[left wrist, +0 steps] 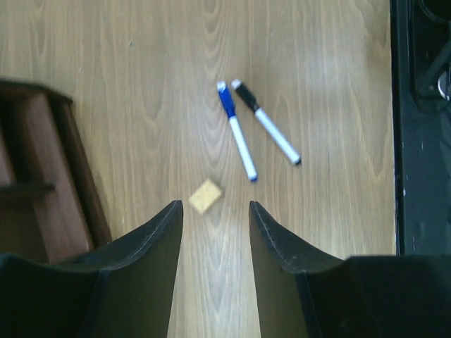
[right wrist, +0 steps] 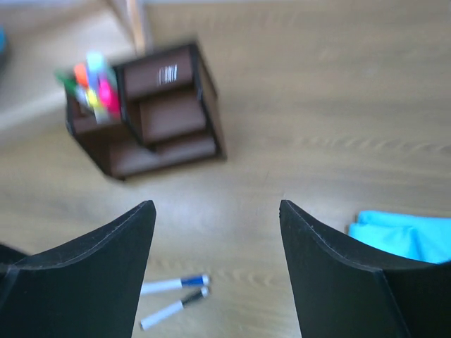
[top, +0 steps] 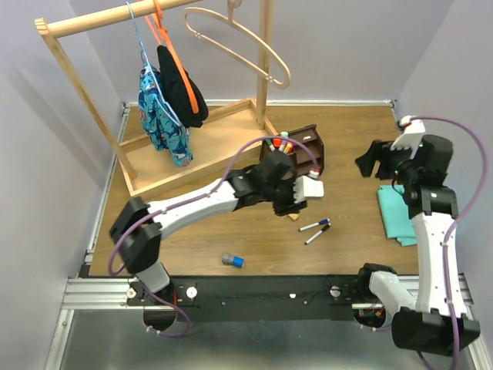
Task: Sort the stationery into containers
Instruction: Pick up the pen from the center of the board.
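A tiny tan cube lies on the wooden table just ahead of my left gripper, which hovers open and empty above it. In the top view the cube sits just below that gripper. A blue-capped marker and a black-capped marker lie side by side beyond the cube. The dark brown organiser holds several coloured-cap markers upright in one compartment. A short grey-blue cylinder lies near the table's front edge. My right gripper hangs open and empty, well above the table, to the organiser's right.
A pale wooden clothes rack with hanging clothes and a hanger fills the back left. A folded teal cloth lies at the right under the right arm. The black front rail borders the table beside the markers.
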Controlling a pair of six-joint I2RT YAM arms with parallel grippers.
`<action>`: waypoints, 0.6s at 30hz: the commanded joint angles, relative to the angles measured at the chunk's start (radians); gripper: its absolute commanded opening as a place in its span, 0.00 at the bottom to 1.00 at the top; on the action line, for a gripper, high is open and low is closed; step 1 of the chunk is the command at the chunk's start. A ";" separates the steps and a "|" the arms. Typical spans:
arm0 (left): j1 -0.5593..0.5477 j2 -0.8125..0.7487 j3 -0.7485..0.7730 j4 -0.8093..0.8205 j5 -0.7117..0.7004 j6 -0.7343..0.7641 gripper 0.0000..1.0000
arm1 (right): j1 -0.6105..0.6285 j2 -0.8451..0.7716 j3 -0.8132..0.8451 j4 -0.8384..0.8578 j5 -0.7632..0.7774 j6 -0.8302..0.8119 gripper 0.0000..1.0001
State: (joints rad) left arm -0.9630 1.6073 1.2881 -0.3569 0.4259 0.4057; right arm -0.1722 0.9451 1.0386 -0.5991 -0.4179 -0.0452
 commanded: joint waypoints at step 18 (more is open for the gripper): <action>-0.172 0.559 0.476 -0.091 -0.193 -0.048 0.46 | -0.007 -0.123 0.207 -0.042 0.450 0.274 0.80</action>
State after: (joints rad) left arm -1.1221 2.1292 1.7100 -0.4461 0.2691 0.3622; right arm -0.1722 0.8253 1.2201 -0.6003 -0.0048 0.2153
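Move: The blue pen lies about 10 cm to the left hand's right, 1 cm back and 16 cm below. The black pen is beside it, some 3 cm nearer the base and 11 cm to the hand's right, while the small wooden block lies about 2 cm ahead of the hand and 4 cm right. From the right hand, the blue pen is roughly 15 cm left, 10 cm back and 24 cm down. Left hand sweeps right, then sinks, about 10 cm each, towards the blue pen; right hand rises 11 cm. ##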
